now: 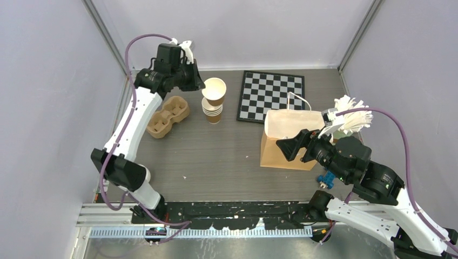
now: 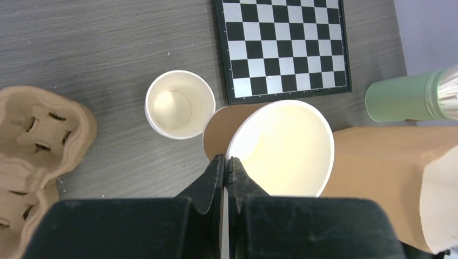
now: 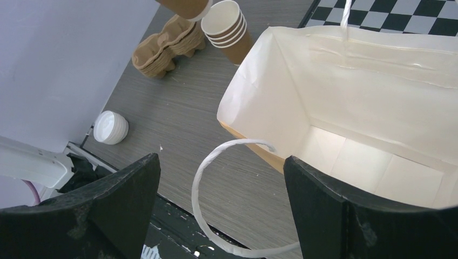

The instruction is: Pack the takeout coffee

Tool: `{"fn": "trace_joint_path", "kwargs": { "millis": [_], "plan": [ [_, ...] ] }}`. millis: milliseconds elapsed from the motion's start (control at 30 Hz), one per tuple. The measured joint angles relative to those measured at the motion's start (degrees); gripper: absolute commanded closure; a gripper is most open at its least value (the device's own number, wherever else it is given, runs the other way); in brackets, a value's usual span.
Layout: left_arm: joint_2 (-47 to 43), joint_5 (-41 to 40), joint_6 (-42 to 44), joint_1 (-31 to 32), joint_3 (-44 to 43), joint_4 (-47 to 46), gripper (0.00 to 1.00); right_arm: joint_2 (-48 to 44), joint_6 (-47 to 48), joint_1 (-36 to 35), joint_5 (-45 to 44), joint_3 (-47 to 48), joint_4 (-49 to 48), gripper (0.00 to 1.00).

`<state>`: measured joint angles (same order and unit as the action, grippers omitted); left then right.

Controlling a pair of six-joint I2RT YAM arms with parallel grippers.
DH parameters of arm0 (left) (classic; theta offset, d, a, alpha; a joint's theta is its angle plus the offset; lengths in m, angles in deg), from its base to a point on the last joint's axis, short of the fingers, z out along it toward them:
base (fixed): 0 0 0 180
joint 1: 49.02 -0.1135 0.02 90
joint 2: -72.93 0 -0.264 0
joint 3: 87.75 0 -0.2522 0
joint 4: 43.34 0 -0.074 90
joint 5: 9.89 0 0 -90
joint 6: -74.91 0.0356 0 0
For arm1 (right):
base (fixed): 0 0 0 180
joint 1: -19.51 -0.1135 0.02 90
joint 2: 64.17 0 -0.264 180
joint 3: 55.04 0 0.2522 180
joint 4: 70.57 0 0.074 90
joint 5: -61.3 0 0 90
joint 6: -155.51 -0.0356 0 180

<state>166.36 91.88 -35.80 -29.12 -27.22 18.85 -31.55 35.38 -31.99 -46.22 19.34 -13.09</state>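
Observation:
The takeout coffee is out of view; no lidded cup shows. My left gripper (image 1: 203,85) (image 2: 226,160) is shut on the rim of a lidless tan paper cup (image 1: 214,90) (image 2: 281,148), holding it tilted just above a stack of tan cups (image 1: 213,112) (image 2: 180,105). At the right stands the brown paper bag (image 1: 289,137) (image 3: 351,108), mouth open and white inside. My right gripper (image 1: 296,147) (image 3: 221,162) hangs open over the bag's near-left rim. The bag's white loop handle (image 3: 202,183) lies between the fingers, which do not touch it.
A cardboard cup carrier (image 1: 168,116) (image 2: 32,145) lies left of the stack. A chessboard (image 1: 271,96) (image 2: 281,43) sits behind the bag. White lids (image 3: 110,127) rest near the table's front left edge. A green pot of white sticks stands by the bag, and a small blue object (image 1: 325,181) at the bag's near right.

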Motion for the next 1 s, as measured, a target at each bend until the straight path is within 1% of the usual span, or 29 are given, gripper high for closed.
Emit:
{"fn": "trace_joint_path", "kwargs": {
  "millis": [100, 200, 367, 500, 600, 733, 867, 933, 1000],
  "plan": [
    [-3.10, 0.15, 0.46, 0.28, 1.33, 1.62, 1.00, -0.15, 0.02, 0.00, 0.00, 0.00, 0.00, 0.12],
    [-8.22, 0.04, 1.60, 1.62, 5.79, 3.32, 1.00, -0.70, 0.07, 0.00, -0.02, 0.00, -0.02, 0.12],
    [-18.27, -1.38, 1.51, 9.35, 19.65, 4.48, 1.00, -1.64, 0.17, 0.00, -0.66, 0.02, 0.04, 0.12],
    [-23.63, -1.97, -0.59, 14.80, 31.47, 4.22, 1.00, -1.62, 0.31, 0.00, -0.76, 0.02, 0.17, 0.12],
    [-26.21, -3.17, -2.84, 17.35, 40.04, 1.92, 1.00, -1.62, 0.55, 0.00, -0.85, 0.13, 0.48, 0.12],
    [-27.89, -3.98, -5.53, 18.25, 50.29, -4.17, 1.00, -1.62, 0.90, 0.00, -1.11, 0.13, 0.70, 0.12],
    [-27.76, -4.26, -7.23, 18.29, 55.91, -8.70, 1.00, -1.62, 0.90, 0.00, -1.11, 0.13, 0.96, 0.12],
    [-27.76, -4.20, -7.87, 18.29, 57.61, -11.30, 0.96, -1.62, 0.90, 0.00, -1.11, 0.17, 1.01, 0.12],
    [-27.76, -4.09, -8.59, 18.29, 58.75, -13.64, 0.90, -1.62, 0.90, 0.00, -1.11, 0.22, 1.11, 0.12]
  ]
}}
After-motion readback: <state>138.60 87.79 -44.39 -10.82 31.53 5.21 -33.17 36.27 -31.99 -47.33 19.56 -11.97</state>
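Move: The paper cup already pinched by its rim in the left fingers is bound for bare table about 22 cm back, 5 cm right and some 30 cm below that hand. The remaining cup stack stands about 3 cm ahead and 2 cm right of the hand, its middle 22 cm below. The paper bag is some 11 cm back and 34 cm right, the brown cup tray 3 cm ahead and 18 cm left. From the right hand, the bare spot lies about 25 cm left, roughly level, 31 cm below. The held cup is carried by the left hand clear of the stack, sweeping back towards the base about 20 cm, then curving down about as far onto the open table left of the paper bag. The wrist tips some 20 degrees further downward and turns slightly clockwise, slowing at the end with the rim still pinched. ##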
